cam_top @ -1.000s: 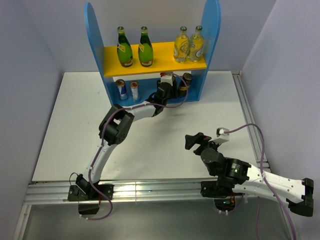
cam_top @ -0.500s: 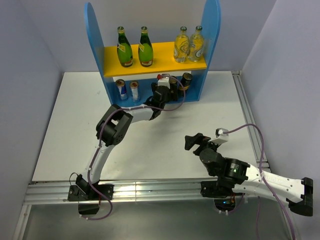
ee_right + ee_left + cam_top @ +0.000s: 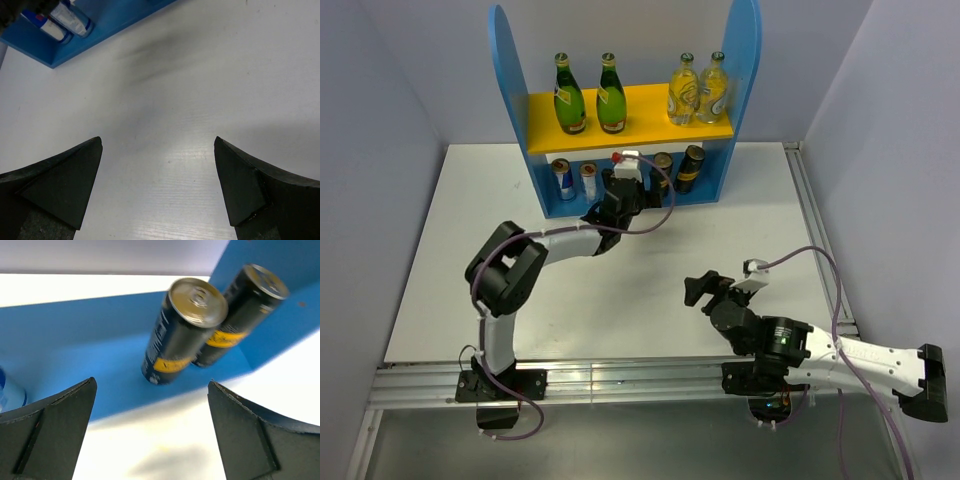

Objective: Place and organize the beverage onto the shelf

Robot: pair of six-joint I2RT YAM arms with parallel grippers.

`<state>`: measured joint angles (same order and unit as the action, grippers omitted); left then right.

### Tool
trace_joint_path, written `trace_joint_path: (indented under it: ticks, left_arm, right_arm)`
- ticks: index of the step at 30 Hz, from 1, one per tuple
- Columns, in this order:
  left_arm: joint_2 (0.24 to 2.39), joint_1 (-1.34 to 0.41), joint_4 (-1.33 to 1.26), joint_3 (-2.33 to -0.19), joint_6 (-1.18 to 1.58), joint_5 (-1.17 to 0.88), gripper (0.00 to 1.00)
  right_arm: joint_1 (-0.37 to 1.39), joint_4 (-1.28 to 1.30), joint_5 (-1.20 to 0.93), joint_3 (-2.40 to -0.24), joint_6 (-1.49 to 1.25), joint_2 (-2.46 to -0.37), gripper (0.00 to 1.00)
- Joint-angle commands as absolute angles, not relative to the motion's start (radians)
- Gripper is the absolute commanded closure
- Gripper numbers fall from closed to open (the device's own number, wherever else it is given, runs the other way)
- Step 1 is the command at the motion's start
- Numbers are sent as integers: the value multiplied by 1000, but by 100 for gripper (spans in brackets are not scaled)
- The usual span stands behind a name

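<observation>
The blue shelf (image 3: 510, 70) stands at the back of the table. Two green bottles (image 3: 569, 95) and two pale yellow bottles (image 3: 698, 90) stand on its yellow board (image 3: 640, 110). On the lower tier stand two silver-blue cans (image 3: 575, 180) and two black-gold cans (image 3: 676, 168). My left gripper (image 3: 623, 190) is open and empty just in front of the lower tier. In its wrist view the black-gold cans (image 3: 185, 330) stand side by side ahead of the open left gripper (image 3: 150, 440). My right gripper (image 3: 703, 290) is open and empty over the white table; its wrist view shows the right gripper (image 3: 157, 185) over bare table.
Grey walls close in the table on the left, back and right. A metal rail (image 3: 620, 380) runs along the near edge by the arm bases. The silver-blue cans (image 3: 70, 20) and the shelf's base (image 3: 120, 17) show at the top left of the right wrist view.
My left gripper has drawn back and to the left from the black-gold cans, leaving a can standing beside the other on the lower tier. Its elbow swung left. The right arm shifted slightly.
</observation>
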<state>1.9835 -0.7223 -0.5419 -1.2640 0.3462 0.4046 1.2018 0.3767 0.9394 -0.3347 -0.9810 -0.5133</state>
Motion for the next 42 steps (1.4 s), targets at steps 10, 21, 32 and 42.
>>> trace_joint_path:
  ticks: [10,21,32,42]
  left_arm:
    - [1446,-963,-237,-956,455,639,1]
    - [944,-1086,579,-1058,692,928,1]
    - [718,-1098,753,-1095,738,953,1]
    - [729,-1098,756,-1085,738,956,1]
  right_arm:
    - [1266,514,1019,-576,-789,-531,0]
    - [1267,722,1062,-975,-701,-686,0]
    - [1266,742,1012,-1023,-652,-647,0]
    - [1267,703,993,-1009,-624,-643,0]
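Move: The black can just set down in the lower shelf, the left of the pair, stands about 8 cm ahead of the left hand, 6 cm to its right and 7 cm lower. The other black can is some 6 cm farther right, level with it or slightly farther out. On the other side, the white can lies about 6 cm ahead and 12 cm left of this hand. From the right hand, the left black can is roughly 34 cm ahead, 14 cm left and 4 cm lower. Touching nothing and with its fingers still wide open, the left hand leaves the black cans: first almost straight back out from the shelf front for about 15 cm, then swinging left and climbing while still drawing back, ending some 27 cm back, 22 left and 17 up, turned slightly counter-clockwise. The right hand, also still open, rises about 18 cm nearly straight up over the empty table, its fingers tipping up a little. ##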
